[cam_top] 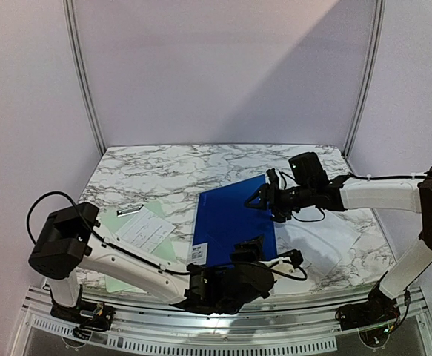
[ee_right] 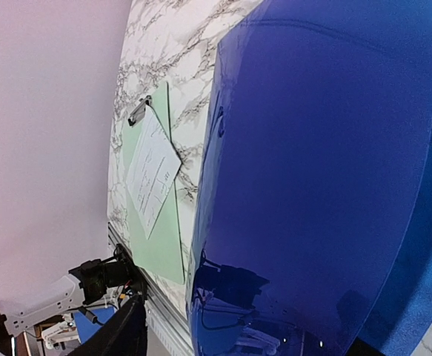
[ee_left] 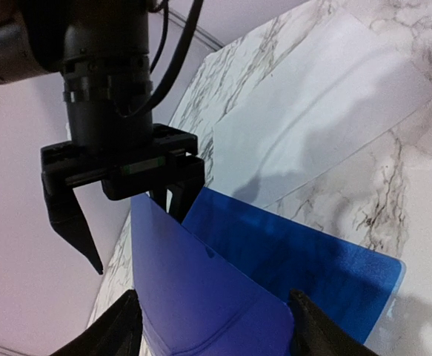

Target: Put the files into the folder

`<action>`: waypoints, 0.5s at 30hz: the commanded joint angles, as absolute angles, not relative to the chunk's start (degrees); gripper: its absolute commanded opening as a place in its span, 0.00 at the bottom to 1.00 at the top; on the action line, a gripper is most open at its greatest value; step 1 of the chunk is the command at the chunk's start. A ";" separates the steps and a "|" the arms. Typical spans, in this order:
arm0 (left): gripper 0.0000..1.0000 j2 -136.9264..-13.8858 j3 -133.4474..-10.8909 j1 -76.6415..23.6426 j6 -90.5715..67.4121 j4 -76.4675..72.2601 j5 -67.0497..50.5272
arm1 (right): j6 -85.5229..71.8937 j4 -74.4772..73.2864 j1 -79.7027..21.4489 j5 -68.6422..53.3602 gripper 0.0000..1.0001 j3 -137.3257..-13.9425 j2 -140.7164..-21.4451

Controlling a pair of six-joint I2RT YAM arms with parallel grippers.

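Observation:
The deep-blue folder (cam_top: 230, 219) lies mid-table with its top cover (ee_left: 201, 289) raised off the lower leaf (ee_left: 327, 267). My left gripper (cam_top: 254, 251) is at the folder's near edge. It is open, and the raised cover's corner sits between its fingers (ee_left: 119, 330). My right gripper (cam_top: 262, 198) is at the far right corner, open, straddling the cover's edge; the glossy cover (ee_right: 319, 170) fills its view. The large plain white sheet (cam_top: 334, 237) lies flat to the right of the folder. The small printed slip (cam_top: 145, 230) lies on the left.
The slip rests on a pale green board (cam_top: 138, 256) with a metal clip (cam_top: 129, 210) at its far end. The table's near edge has a metal rail (cam_top: 223, 337). Grey walls and frame posts close in the back and sides.

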State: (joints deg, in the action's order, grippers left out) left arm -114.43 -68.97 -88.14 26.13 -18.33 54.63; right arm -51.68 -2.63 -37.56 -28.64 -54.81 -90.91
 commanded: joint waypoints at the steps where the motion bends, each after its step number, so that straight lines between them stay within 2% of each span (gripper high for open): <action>1: 0.60 -115.51 -68.75 -87.33 31.69 -24.44 58.93 | -52.56 -4.73 -38.22 -28.39 0.67 -56.34 -89.29; 8: 0.04 -114.81 -65.46 -86.97 37.40 -34.68 62.84 | -52.34 -5.71 -38.18 -27.95 0.67 -56.66 -89.05; 9: 0.00 -114.70 -65.00 -86.97 37.99 -35.84 63.41 | -52.26 -5.71 -38.17 -27.93 0.66 -56.72 -89.04; 12: 0.00 -113.71 -63.69 -86.69 38.04 -37.87 63.99 | -51.34 -6.93 -38.17 -26.78 0.67 -57.29 -88.87; 15: 0.00 -112.06 -62.69 -86.41 36.48 -38.97 64.62 | -48.61 -10.54 -38.17 -23.70 0.74 -59.44 -88.77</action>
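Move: Right between the open left fingers, within some 2 cm ahead and 1 cm left of the hand point, is the raised right edge of the blue folder's cover. The folder's middle is about 6 cm ahead, 7 cm left and 8 cm below; the white sheets lie roughly 7 cm ahead and 17 cm right, the green clipboard 32 cm left and 2 cm ahead. From the right hand the folder's middle is some 8 cm back, 8 cm left and 8 cm down. Closing fully on the raised cover edge, the left fingers pinch it while the hand eases left, forward and up, about 3 cm in all, tipping its fingers up and swinging them counter-clockwise by some 5 to 10 degrees. Astride the same edge farther out, the right hand stays put, still partly open, with one finger under the cover. ##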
